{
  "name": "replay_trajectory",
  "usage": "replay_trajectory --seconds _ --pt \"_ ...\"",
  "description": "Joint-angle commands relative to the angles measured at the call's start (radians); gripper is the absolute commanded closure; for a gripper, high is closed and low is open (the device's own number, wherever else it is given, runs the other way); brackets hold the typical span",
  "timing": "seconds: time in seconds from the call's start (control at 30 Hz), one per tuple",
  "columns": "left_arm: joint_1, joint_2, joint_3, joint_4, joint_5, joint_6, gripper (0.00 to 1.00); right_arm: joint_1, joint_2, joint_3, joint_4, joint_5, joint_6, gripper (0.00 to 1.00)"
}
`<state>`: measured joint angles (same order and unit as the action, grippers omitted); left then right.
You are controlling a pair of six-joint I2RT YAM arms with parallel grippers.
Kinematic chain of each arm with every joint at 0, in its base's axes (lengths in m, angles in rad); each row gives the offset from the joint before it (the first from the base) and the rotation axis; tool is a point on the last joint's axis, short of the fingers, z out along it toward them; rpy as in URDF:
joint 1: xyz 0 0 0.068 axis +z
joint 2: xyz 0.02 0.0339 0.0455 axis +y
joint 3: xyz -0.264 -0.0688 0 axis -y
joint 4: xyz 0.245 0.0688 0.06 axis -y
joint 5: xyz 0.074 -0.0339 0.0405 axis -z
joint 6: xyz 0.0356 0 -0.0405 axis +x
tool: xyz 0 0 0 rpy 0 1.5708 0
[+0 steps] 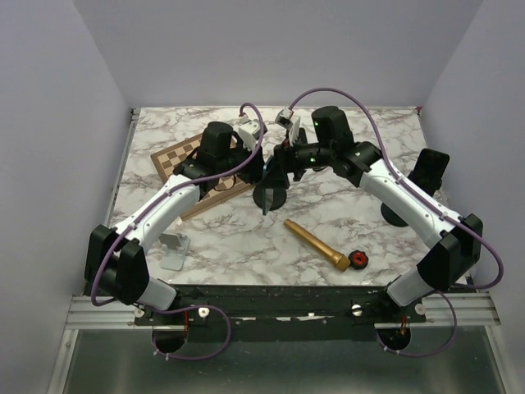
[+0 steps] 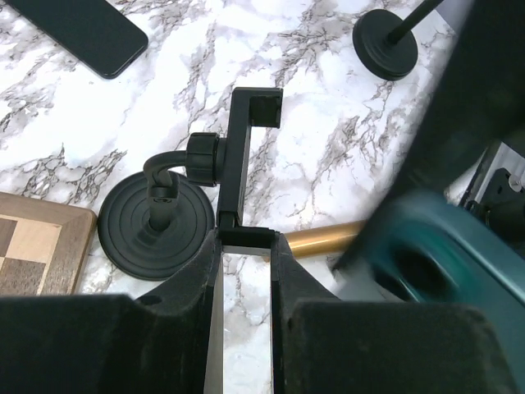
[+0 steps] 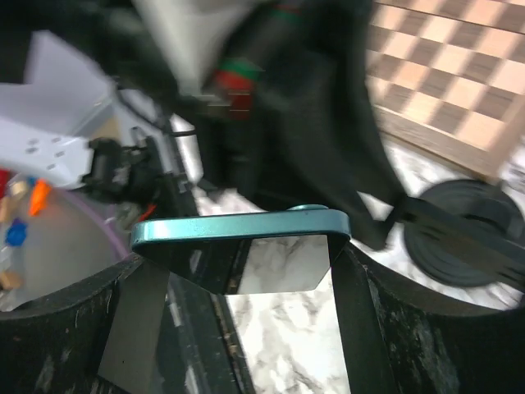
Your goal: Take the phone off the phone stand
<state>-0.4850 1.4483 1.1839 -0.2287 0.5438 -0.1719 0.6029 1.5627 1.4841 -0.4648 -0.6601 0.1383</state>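
The black phone stand has a round base and an upright clamp bracket that is empty. My left gripper is shut on the lower end of that bracket; in the top view it is at the table's middle, above the stand base. The teal phone lies edge-on between my right gripper's fingers, clear of the bracket. The right gripper is shut on it, over the stand's base. The phone shows as a blur in the left wrist view.
A chessboard lies left of the stand. A gold cylinder and a small red-and-black piece lie in front. A silver stand is front left. A second black stand stands at the right. A black phone lies flat.
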Motion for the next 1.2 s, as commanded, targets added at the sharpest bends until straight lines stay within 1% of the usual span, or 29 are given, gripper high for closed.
replay_trajectory --seconds 0.0,0.1,0.2,0.37,0.43,0.47,0.53,0.63,0.7,0.83,0.9,0.93,0.97,1.0,1.1,1.17 --pt "0.004 0.016 0.021 0.035 -0.044 0.025 1.0 0.013 -0.065 0.039 0.028 -0.173 0.026 0.99" --pt "0.005 0.015 0.02 0.033 -0.043 0.025 1.0 0.013 -0.063 0.05 0.006 -0.116 0.035 0.99" --pt "0.005 0.011 0.021 0.032 -0.042 0.023 1.0 0.013 -0.077 0.05 -0.046 -0.02 0.048 0.99" --pt "0.005 -0.002 0.033 0.015 -0.046 0.017 1.0 0.012 -0.174 -0.048 -0.034 0.104 0.083 0.99" --pt "0.004 -0.007 0.046 -0.006 -0.055 0.013 1.0 0.012 -0.22 -0.083 -0.04 0.186 0.099 0.99" --pt "0.004 -0.007 0.055 -0.022 -0.062 0.011 0.98 0.012 -0.245 -0.101 -0.04 0.245 0.111 0.99" --pt "0.004 -0.012 0.067 -0.041 -0.067 0.008 0.84 0.012 -0.286 -0.136 -0.041 0.344 0.136 0.99" --pt "0.004 -0.043 0.047 -0.018 -0.076 -0.004 0.65 0.012 -0.336 -0.207 -0.026 0.467 0.165 0.99" --pt "0.004 -0.059 0.046 -0.02 -0.083 -0.003 0.56 0.012 -0.356 -0.25 -0.023 0.57 0.188 0.99" --pt "0.005 -0.082 0.054 -0.037 -0.085 -0.007 0.4 0.012 -0.397 -0.322 -0.016 0.705 0.239 0.99" --pt "0.003 -0.097 0.054 -0.04 -0.096 -0.009 0.31 0.012 -0.424 -0.359 0.002 0.734 0.26 0.99" --pt "0.003 -0.108 0.056 -0.042 -0.102 -0.009 0.2 0.012 -0.438 -0.377 0.01 0.743 0.27 0.99" --pt "0.004 -0.119 0.058 -0.048 -0.113 -0.008 0.06 0.012 -0.446 -0.388 0.015 0.752 0.275 0.99" --pt "0.004 -0.131 0.058 -0.05 -0.121 -0.009 0.02 0.012 -0.449 -0.399 0.015 0.766 0.285 0.99" --pt "0.003 -0.187 0.045 -0.045 -0.167 -0.011 0.01 0.012 -0.437 -0.412 -0.003 0.816 0.307 0.99" --pt "0.002 -0.234 0.025 -0.035 -0.229 -0.009 0.01 0.012 -0.418 -0.414 -0.02 0.86 0.326 0.99"
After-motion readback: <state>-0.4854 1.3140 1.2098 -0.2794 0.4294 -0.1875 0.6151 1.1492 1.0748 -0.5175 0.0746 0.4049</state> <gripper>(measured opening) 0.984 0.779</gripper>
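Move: The right hand holds the phone, already free of the stand; the clear table it heads for lies about 14 cm to its right, 5 cm farther out and some 26 cm below. The phone stand's base is 11 cm ahead and 2 cm left of this hand, the gold bar 6 cm back and 13 cm right. The left hand, about 22 cm above the table, still grips the stand's cradle; the base is some 8 cm straight ahead, the clear table 2 cm ahead and 13 cm right. Back and up a couple of centimetres, then rightward some 13 cm, the right hand carries the phone away from the stand, turning clockwise about 40 degrees and sinking over the last part, its grip kept throughout. The left hand holds the cradle almost still at first, then opens wide, lets go and backs off, rising about 5 cm and drifting slightly left. ##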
